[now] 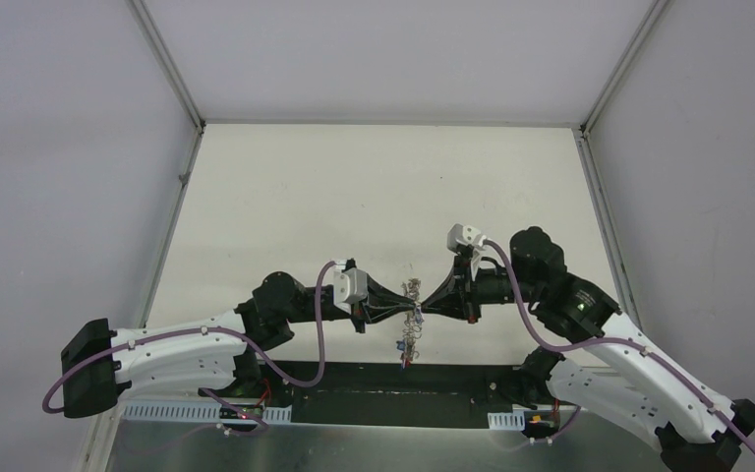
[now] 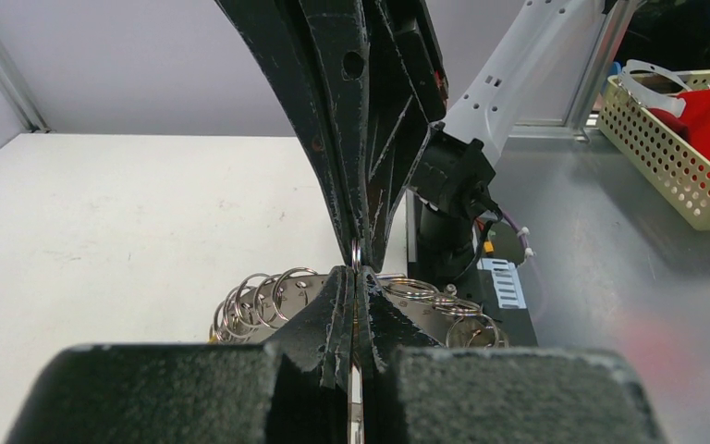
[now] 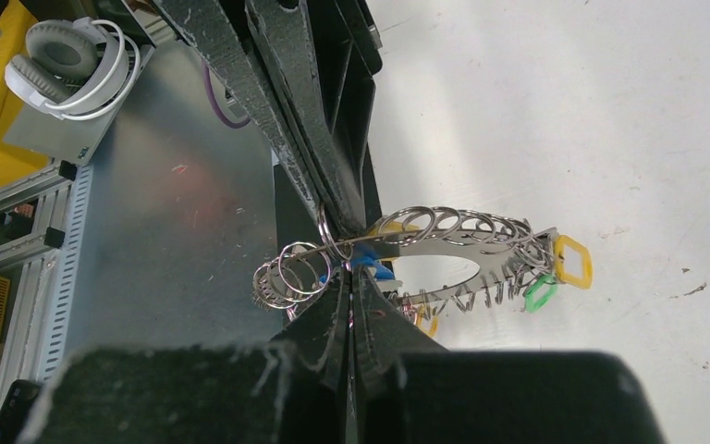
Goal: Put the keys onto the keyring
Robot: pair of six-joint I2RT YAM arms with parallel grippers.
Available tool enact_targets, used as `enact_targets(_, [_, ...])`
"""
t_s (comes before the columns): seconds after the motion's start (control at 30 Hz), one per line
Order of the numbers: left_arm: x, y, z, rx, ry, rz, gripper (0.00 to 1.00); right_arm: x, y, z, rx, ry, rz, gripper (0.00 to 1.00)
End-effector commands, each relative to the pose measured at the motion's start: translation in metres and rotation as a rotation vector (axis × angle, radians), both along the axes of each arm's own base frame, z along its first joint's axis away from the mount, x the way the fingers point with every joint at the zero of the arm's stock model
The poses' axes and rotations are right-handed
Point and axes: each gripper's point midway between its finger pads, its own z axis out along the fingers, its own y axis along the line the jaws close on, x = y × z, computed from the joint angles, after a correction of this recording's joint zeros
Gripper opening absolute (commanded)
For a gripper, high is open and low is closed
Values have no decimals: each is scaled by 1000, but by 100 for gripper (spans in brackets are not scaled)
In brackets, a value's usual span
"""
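The keyring hangs in the air between my two grippers, which meet tip to tip over the table's near edge. It is a silvery band strung with many small split rings. Keys with a yellow tag, a green tag and a blue tag hang from it, and some dangle below it. My left gripper is shut on the band, a thin silver strip showing between its fingers. My right gripper is shut on a ring of it from the opposite side.
A cream perforated basket with red items stands right of the steel base plate. White headphones lie beside a yellow box beyond that plate. White walls enclose the pale table on three sides.
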Motion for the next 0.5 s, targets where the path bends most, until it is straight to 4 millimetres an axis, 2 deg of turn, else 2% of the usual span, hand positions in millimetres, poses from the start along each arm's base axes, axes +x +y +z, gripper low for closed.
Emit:
enact_targets(0.0, [-11,8,67,-190,-82,-31,0,3,8,2,18,16,11,0])
enact_targets(0.03, [-11,9,67,-190,-82,-30,0,4,8,2,18,14,11,2])
enact_targets(0.1, [-11,9,66,-188,-81,-28,0,3,7,6,29,-4,10,16])
enact_targets(0.17, [-10,10,65,-188,-79,-25,0,3,3,12,51,-39,1,34])
enact_targets(0.27, [-10,10,63,-184,-76,-22,0,3,-5,23,96,-114,-34,48])
enact_targets(0.37, [-10,11,63,-182,-74,-21,0,2,-10,36,162,-188,-48,55])
enact_targets(0.47, [-10,12,63,-182,-74,-18,0,-3,-9,46,214,-228,-20,55])
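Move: The blue key sits right at the right hand's closed fingertips, its middle perhaps 1 cm below them. The small ring that it hangs by is pinched in the left fingers, some 1 cm left of the right hand and 2 cm above. The keyring's disc is centred roughly 1 cm ahead, 1 cm left and 4 cm below, with the yellow key about 6 cm ahead, 1 cm left and 3 cm below. From the left hand, the blue key lies around 1 cm right and 2 cm below. The blue key is let go beside the small ring: the right fingers spread from shut to just over half open almost on the spot. Then the right hand backs off, rising about 2 cm and drawing 1 cm to the right, its fingertips tilting up by some 10 degrees. The left fingers stay shut on the small ring and hold the keyring in place. ##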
